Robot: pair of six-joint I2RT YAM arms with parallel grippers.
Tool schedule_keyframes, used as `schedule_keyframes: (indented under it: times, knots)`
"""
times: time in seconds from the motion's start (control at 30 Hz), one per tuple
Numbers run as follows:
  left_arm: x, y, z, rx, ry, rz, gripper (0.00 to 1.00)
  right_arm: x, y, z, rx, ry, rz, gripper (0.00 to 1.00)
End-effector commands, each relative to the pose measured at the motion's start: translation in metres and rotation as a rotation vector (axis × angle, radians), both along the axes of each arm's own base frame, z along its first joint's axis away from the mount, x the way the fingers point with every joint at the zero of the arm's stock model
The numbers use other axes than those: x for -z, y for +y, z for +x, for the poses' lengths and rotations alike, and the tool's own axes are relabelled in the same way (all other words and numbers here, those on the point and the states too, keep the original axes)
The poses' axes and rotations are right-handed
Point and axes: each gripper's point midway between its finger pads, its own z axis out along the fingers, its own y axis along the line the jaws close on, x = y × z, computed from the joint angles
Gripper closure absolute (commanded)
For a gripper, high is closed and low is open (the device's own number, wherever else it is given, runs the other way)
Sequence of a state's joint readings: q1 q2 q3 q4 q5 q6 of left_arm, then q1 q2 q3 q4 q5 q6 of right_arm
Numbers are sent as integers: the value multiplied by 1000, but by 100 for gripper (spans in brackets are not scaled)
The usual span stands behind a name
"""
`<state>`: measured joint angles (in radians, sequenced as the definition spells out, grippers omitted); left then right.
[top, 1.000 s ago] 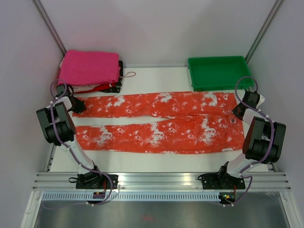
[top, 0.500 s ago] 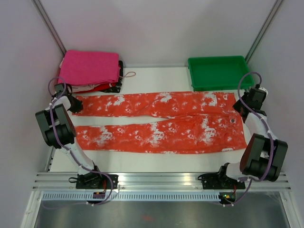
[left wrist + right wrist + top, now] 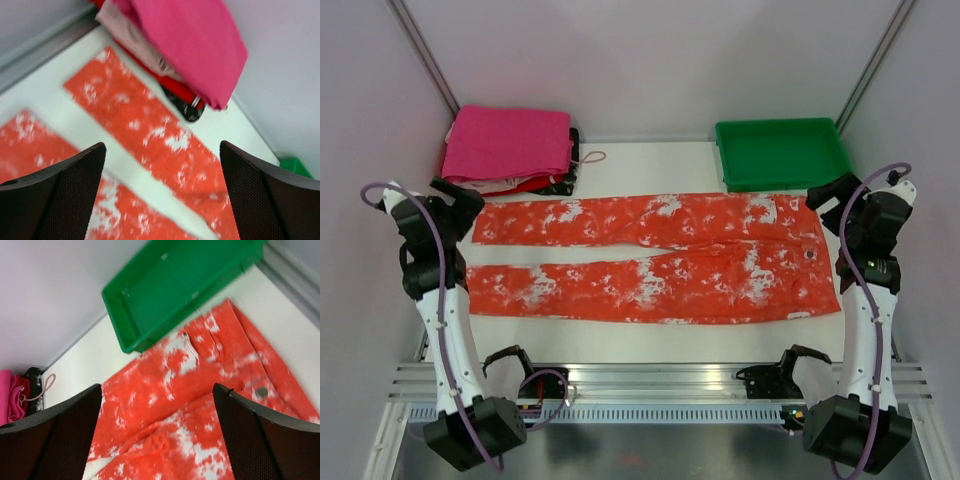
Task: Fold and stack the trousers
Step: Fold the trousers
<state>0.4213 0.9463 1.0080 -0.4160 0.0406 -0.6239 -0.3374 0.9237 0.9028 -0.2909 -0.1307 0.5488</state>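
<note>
The orange-red, white-blotched trousers (image 3: pixel 650 260) lie spread flat across the table, waist to the right and the two legs running left with a strip of table between them. My left gripper (image 3: pixel 458 200) hangs open above the left end of the far leg and holds nothing; in the left wrist view its fingers (image 3: pixel 55 200) frame both trouser legs (image 3: pixel 150 130) below. My right gripper (image 3: pixel 830 195) hangs open above the waist corner, also holding nothing. The right wrist view looks down between its fingers (image 3: pixel 270 440) onto the waist and button area (image 3: pixel 190 385).
A folded magenta-pink cloth (image 3: pixel 508 142) tops a stack of clothes at the back left, also visible as the pink stack (image 3: pixel 195 45). A green tray (image 3: pixel 780 150) stands at the back right, its rim (image 3: pixel 125 335) close to the waistband. Walls close in on both sides.
Both grippers have opened and let go of the trousers' ends. Both arms have risen and swung outward towards the side walls. The trousers stay flat.
</note>
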Motion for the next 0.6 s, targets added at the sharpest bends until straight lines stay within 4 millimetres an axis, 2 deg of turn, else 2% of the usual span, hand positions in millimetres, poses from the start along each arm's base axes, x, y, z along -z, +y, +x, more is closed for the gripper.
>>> schedule_keyframes:
  times: [0.0, 0.03, 0.07, 0.1, 0.13, 0.2, 0.23, 0.33, 0.37, 0.4, 0.47, 0.5, 0.57]
  knots:
    - [66, -24, -38, -28, 182, -193, 0, 65, 5, -36, 121, 245, 216, 2]
    - [71, -26, -48, -58, 199, -221, 0, 73, -14, -54, 254, 289, 193, 2]
    - [77, -27, -55, -73, 225, -230, 0, 84, -24, -71, 348, 338, 187, 2]
    - [84, -28, -61, -85, 251, -233, 0, 99, -28, -98, 450, 415, 210, 2]
    - [92, -30, -72, -93, 291, -237, 0, 94, -46, -123, 588, 400, 154, 2]
    - [104, -32, -81, -101, 339, -245, 0, 99, -48, -151, 655, 439, 124, 2]
    - [109, -35, -86, -100, 363, -255, 0, 102, -48, -156, 666, 457, 119, 2]
    - [115, -40, -89, -104, 378, -290, 0, 139, -32, -154, 626, 513, 213, 2]
    - [116, -42, -88, -93, 376, -304, 0, 158, -25, -158, 626, 544, 252, 2]
    - [115, -48, -86, -58, 373, -322, 0, 165, -22, -160, 635, 543, 281, 2]
    - [114, -52, -84, -34, 376, -329, 0, 172, -24, -166, 680, 520, 285, 2]
    - [116, -52, -85, -31, 384, -325, 0, 171, -35, -174, 743, 517, 241, 2]
    - [118, -51, -87, -36, 389, -321, 0, 177, -39, -177, 763, 529, 219, 2]
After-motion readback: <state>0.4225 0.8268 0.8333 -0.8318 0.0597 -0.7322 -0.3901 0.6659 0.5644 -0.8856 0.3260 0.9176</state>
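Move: For the left hand, the near trouser leg's cuff lies about 10 cm back, 6 cm left and 28 cm below; the far leg's cuff is some 10 cm ahead, 6 cm left. For the right hand, the waistband's near corner lies roughly 15 cm back, 11 cm right and 26 cm below; the button is level, 6 cm right, and the green tray's middle 28 cm ahead, 1 cm left. Both open hands sink and draw back towards the trousers' near ends, the right about 25 cm, tipping down. ##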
